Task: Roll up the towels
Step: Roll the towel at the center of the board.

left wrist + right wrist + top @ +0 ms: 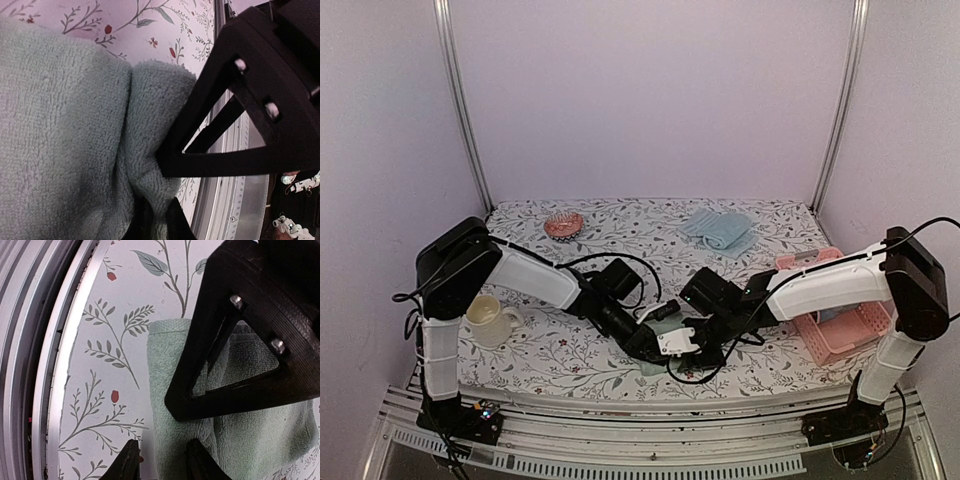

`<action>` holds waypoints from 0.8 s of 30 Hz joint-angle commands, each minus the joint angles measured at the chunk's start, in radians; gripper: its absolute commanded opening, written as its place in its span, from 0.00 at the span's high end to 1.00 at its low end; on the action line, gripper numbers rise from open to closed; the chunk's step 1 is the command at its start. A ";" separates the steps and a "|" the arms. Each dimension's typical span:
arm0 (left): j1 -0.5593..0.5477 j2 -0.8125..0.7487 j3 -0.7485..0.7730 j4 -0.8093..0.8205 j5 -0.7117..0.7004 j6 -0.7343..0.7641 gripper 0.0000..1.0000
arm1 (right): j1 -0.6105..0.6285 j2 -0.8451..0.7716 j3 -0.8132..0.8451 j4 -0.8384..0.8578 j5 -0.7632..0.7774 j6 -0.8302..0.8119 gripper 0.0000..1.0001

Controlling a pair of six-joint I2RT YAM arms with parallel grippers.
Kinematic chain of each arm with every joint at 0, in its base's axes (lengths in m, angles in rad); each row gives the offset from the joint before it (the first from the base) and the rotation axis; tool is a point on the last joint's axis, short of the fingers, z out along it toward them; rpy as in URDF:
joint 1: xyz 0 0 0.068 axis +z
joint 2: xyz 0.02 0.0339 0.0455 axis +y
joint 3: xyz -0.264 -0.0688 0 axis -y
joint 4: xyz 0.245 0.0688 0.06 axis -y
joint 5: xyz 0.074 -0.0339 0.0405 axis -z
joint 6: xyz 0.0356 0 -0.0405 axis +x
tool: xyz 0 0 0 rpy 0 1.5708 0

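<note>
The sage green towel lies bunched at the table's near edge. In the top view only a corner of the green towel shows beneath the two wrists. My left gripper is shut on a raised fold of it. My right gripper stands open over the same green towel, straddling its folded edge. One finger is over the tablecloth and the other is on the terry. Both grippers meet low in the middle of the top view, the left gripper beside the right gripper. The light blue towel lies crumpled at the back right, untouched.
A pink slatted basket stands at the right under the right arm. A cream mug sits at the near left and a small pink bowl at the back left. The metal table rail runs close beside the green towel.
</note>
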 commanded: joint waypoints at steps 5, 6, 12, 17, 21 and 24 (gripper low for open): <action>0.030 0.052 0.006 -0.105 -0.026 0.018 0.99 | 0.006 0.045 -0.048 0.098 0.144 -0.028 0.66; 0.033 0.053 0.008 -0.107 -0.020 0.018 0.99 | 0.007 0.043 -0.056 0.107 0.158 -0.029 0.65; 0.043 0.053 0.019 -0.120 0.002 0.022 0.99 | 0.008 0.064 -0.096 0.167 0.248 -0.070 0.73; 0.053 -0.026 -0.008 -0.109 -0.085 0.021 0.83 | 0.008 0.092 -0.077 0.055 0.148 -0.086 0.96; 0.058 -0.239 -0.132 -0.006 -0.246 -0.024 0.71 | 0.007 0.103 -0.041 -0.060 0.047 -0.071 0.97; 0.047 -0.393 -0.266 0.108 -0.369 -0.060 0.66 | -0.001 0.146 0.032 -0.177 -0.034 -0.045 0.97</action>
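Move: The green towel's rolled near edge runs left to right between the hands. Its middle is about 4 cm left, 2 cm ahead and 1 cm below the open right hand, and roughly 3 cm right of the left hand, which still pinches its left end. The towel's flat part lies some 7 cm ahead and 7 cm left of the right hand; the pink basket is about 28 cm right of that hand and 14 cm ahead. The right fingers close on the rolled near edge towards its right end and pinch it, after easing forward about 2 cm and 1 cm down, the fingertips tipping some 10 degrees forward before swinging part-way back. The left hand, still gripping, creeps forward a good 1 cm, then opens, lets go of the left end and draws off about 3 cm left and 2 cm up. ##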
